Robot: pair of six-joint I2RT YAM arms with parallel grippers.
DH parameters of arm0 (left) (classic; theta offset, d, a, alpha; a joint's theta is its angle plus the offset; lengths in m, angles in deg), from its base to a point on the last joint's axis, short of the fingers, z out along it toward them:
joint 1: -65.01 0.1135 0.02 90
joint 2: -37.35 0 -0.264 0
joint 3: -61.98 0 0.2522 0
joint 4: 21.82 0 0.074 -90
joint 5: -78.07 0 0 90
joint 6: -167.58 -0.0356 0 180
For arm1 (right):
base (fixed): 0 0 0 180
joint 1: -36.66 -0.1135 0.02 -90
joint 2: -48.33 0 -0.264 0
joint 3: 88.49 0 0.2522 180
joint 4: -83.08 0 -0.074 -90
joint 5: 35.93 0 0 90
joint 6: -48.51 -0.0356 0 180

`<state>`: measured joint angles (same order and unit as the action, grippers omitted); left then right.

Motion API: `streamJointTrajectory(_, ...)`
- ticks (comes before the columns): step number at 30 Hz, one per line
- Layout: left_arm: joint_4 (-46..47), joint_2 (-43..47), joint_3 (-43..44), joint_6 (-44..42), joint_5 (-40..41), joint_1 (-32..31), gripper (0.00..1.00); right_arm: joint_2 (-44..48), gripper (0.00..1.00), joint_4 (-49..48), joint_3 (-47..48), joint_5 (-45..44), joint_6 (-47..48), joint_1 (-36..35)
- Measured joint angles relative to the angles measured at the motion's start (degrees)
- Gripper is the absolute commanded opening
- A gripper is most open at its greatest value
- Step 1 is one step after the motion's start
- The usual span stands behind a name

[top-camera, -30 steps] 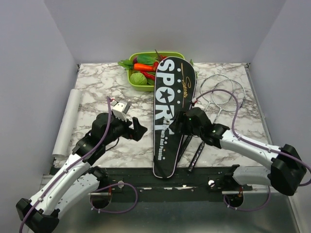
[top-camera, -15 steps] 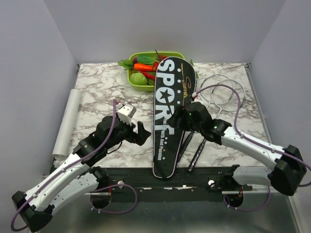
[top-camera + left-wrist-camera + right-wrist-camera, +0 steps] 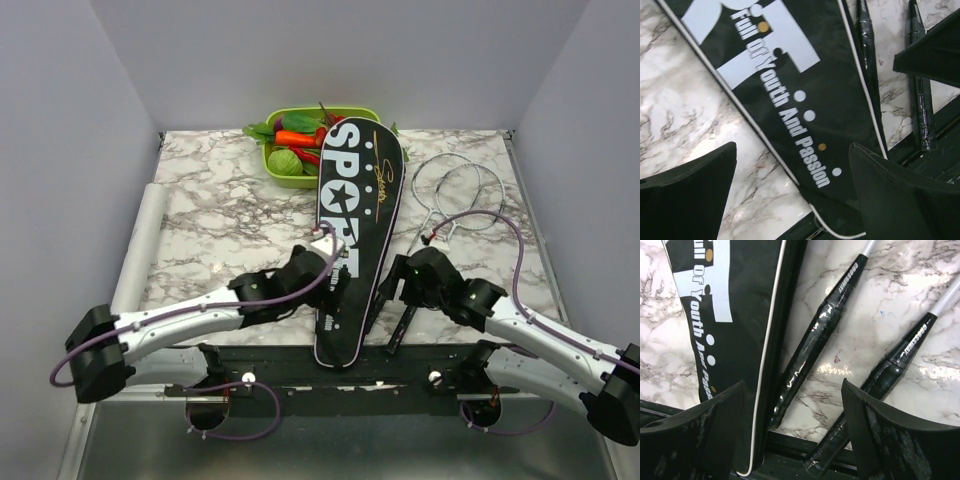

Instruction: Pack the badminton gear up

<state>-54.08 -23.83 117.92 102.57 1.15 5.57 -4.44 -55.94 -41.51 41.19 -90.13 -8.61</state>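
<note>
The long black bag point(image 3: 352, 215) lettered "SPORT" lies lengthwise in the middle of the table. Its narrow end reaches the near edge. Two silver-framed rackets point(image 3: 455, 185) lie to its right, their black handles point(image 3: 393, 315) slanting toward the near edge. My left gripper point(image 3: 335, 288) hovers open over the bag's lower part; in the left wrist view the bag point(image 3: 790, 95) and its white-piped left edge lie between the fingers of the left gripper point(image 3: 794, 147). My right gripper point(image 3: 792, 384) is open above the racket handles. One handle point(image 3: 812, 347) lies between its fingers, the other handle point(image 3: 892, 367) under the right finger.
A green tray point(image 3: 368, 113) of toy vegetables stands at the back, touching the bag's wide end. A white roll point(image 3: 140, 250) lies along the table's left edge. A black rail point(image 3: 270, 358) runs along the near edge under the bag's tip and the handle ends.
My left arm has swung right from the open marble to over the bag's lower part. My right gripper has drawn back toward the near edge, over the racket handles. Both stayed open.
</note>
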Motion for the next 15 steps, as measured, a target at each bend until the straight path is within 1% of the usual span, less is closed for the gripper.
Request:
streamJointTrajectory(2, 1.2, -5.9, 2.3, 0.8, 4.1, -4.1, 0.99, 0.9, 0.83, 0.7, -0.9, 0.0, -0.5, 0.0)
streamJointTrajectory(6, 1.9, -14.2, 7.6, 2.6, 12.6, -10.1, 0.99, 0.8, 0.78, 0.4, -1.3, 0.3, -1.5, 0.0)
streamJointTrajectory(9, 1.5, -17.2, 10.4, 3.8, 18.5, -12.7, 0.99, 0.4, 0.68, -1.2, -2.2, 1.2, -2.4, 0.0)
streamJointTrajectory(10, 1.3, -17.8, 11.1, 4.3, 20.0, -13.2, 0.99, 0.2, 0.64, -2.0, -2.6, 1.6, -2.9, 0.0)
streamJointTrajectory(15, -0.2, -18.4, 12.3, 7.2, 26.0, -14.2, 0.99, -2.6, 0.61, -5.6, -3.9, 2.9, -4.9, 0.0)
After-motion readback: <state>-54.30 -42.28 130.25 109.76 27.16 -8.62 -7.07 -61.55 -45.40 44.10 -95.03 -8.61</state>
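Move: The bag's zip-side edge, near its lower end, lies about 3 cm ahead of the right hand, 3 cm to its left and 6 cm below. Beside it, the nearer racket handle is some 2 cm left and 1 cm ahead of this hand, the other racket handle about 4 cm right and 3 cm back, both about as low. From the left hand that same edge is roughly 15 cm to the right, 3 cm ahead and 10 cm down. The bag's zip-side edge is closed in on from both sides: the right hand sinks about 2 cm, easing left in the second half, while its wide-open fingers narrow to roughly two thirds open. The left hand sweeps some 5 cm right over the lower half of the bag, still fully open, its fingertips tilting up and swinging counter-clockwise about 10 degrees each. ##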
